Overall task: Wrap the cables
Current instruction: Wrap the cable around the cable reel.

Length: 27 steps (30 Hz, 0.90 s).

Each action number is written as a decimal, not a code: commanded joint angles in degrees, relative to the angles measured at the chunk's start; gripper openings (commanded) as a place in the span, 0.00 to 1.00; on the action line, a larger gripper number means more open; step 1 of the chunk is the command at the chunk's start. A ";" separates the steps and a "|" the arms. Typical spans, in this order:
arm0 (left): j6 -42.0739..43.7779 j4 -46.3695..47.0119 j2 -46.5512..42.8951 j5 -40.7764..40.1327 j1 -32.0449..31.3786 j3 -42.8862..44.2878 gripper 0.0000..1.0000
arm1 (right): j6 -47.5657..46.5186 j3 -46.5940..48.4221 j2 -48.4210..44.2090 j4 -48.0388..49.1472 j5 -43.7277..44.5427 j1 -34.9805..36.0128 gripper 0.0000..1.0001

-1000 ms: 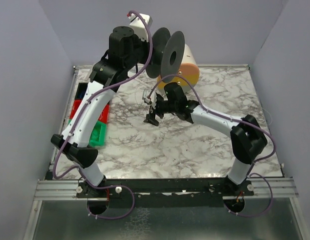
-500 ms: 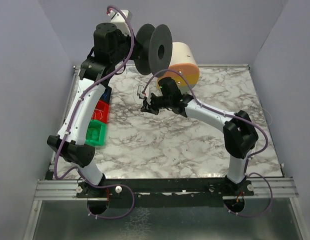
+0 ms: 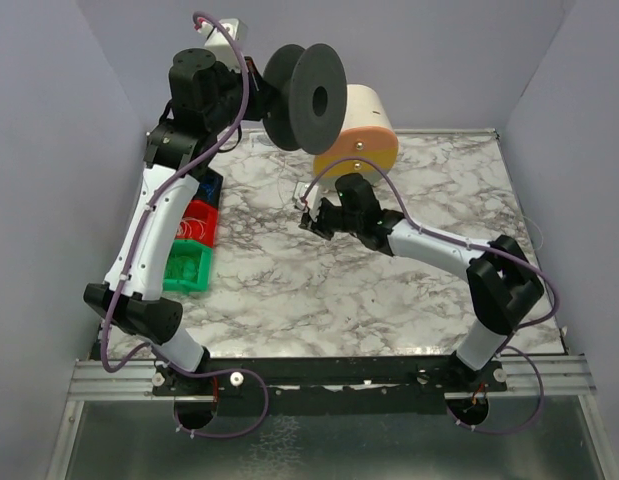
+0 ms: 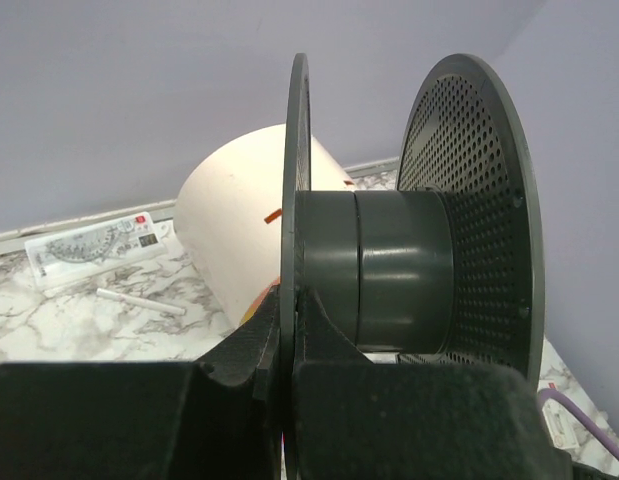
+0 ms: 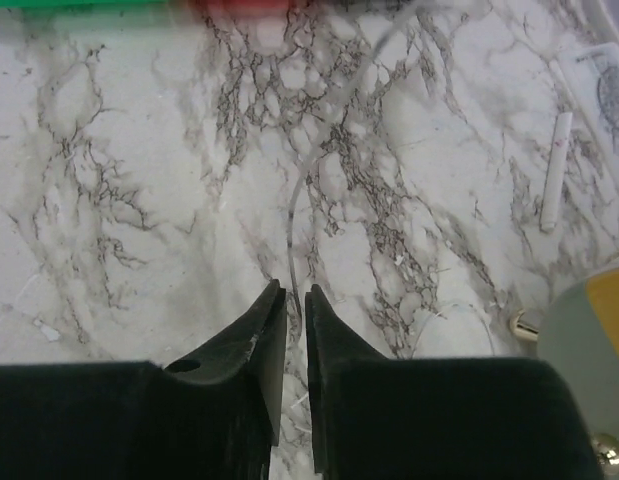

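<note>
My left gripper (image 4: 286, 312) is shut on the left flange (image 4: 297, 160) of the dark grey spool (image 3: 307, 95), which it holds in the air over the table's back left, on its side. Its hub (image 4: 379, 270) looks bare. Lower down, near the table's middle, my right gripper (image 3: 309, 222) hangs over the marble top. In the right wrist view a thin pale cable (image 5: 291, 225) runs from the far side in a curve down into the narrow gap between the fingers of my right gripper (image 5: 295, 296), which is slightly open.
A cream cylinder with an orange face (image 3: 359, 128) lies behind the right gripper, just right of the spool. Green (image 3: 184, 270), red (image 3: 197, 222) and blue bins stand along the left edge. A white stick (image 5: 556, 170) and a protractor card (image 4: 94, 245) lie at the back.
The right gripper has gone from wide open to almost shut around the cable and shifted slightly to the right. The left arm has swung the spool leftward and a little higher.
</note>
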 commanded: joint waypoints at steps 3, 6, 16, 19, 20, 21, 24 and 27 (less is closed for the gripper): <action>-4.08 8.27 -3.64 7.78 0.20 -3.14 0.00 | -1.44 6.00 3.21 -0.82 -4.65 -0.01 0.40; -4.24 8.89 -4.16 9.21 0.20 -3.46 0.00 | -1.82 9.68 5.10 -3.09 -8.12 -0.03 0.54; -6.49 10.60 -3.92 12.61 0.62 -4.11 0.00 | -2.70 16.72 10.06 -11.11 -20.66 0.23 0.64; -7.27 10.99 -3.81 13.42 0.88 -4.24 0.00 | -3.44 17.33 11.26 -11.45 -21.71 0.41 0.69; -7.57 11.20 -3.75 13.76 0.97 -4.24 0.00 | -3.60 17.77 11.80 -11.64 -21.72 0.45 0.73; -8.03 11.43 -3.74 14.53 1.11 -4.20 0.00 | -3.55 18.14 12.30 -11.54 -21.68 0.43 0.74; -9.62 12.83 -3.77 16.66 1.46 -4.52 0.00 | -3.55 19.61 14.16 -11.61 -21.45 0.42 0.75; -12.24 15.32 -4.27 19.87 2.05 -5.92 0.00 | -3.38 21.79 16.07 -11.85 -21.69 0.42 0.75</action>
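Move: The right hand has the thin cable at its nearly shut fingertips; the reel's middle is about 13 cm ahead, 3 cm to the right and 30 cm above. Red bin: some 23 cm left and 2 cm ahead, 12 cm lower. Drawer cabinet: about 20 cm ahead, 12 cm right. From the left hand, that stretch of cable is roughly 9 cm back, 4 cm right and 31 cm below; the held reel's middle is about 4 cm ahead, 7 cm right. The right fingertips let go of the cable, spreading to about three-quarters open as the hand goes left some 6 cm towards the bins, rising about 4 cm and then sinking most of that again, while it turns nearly 20 degrees counter-clockwise. The left hand keeps its pinch on the reel's near flange, easing a couple of centimetres right and slightly back with a small clockwise turn. ##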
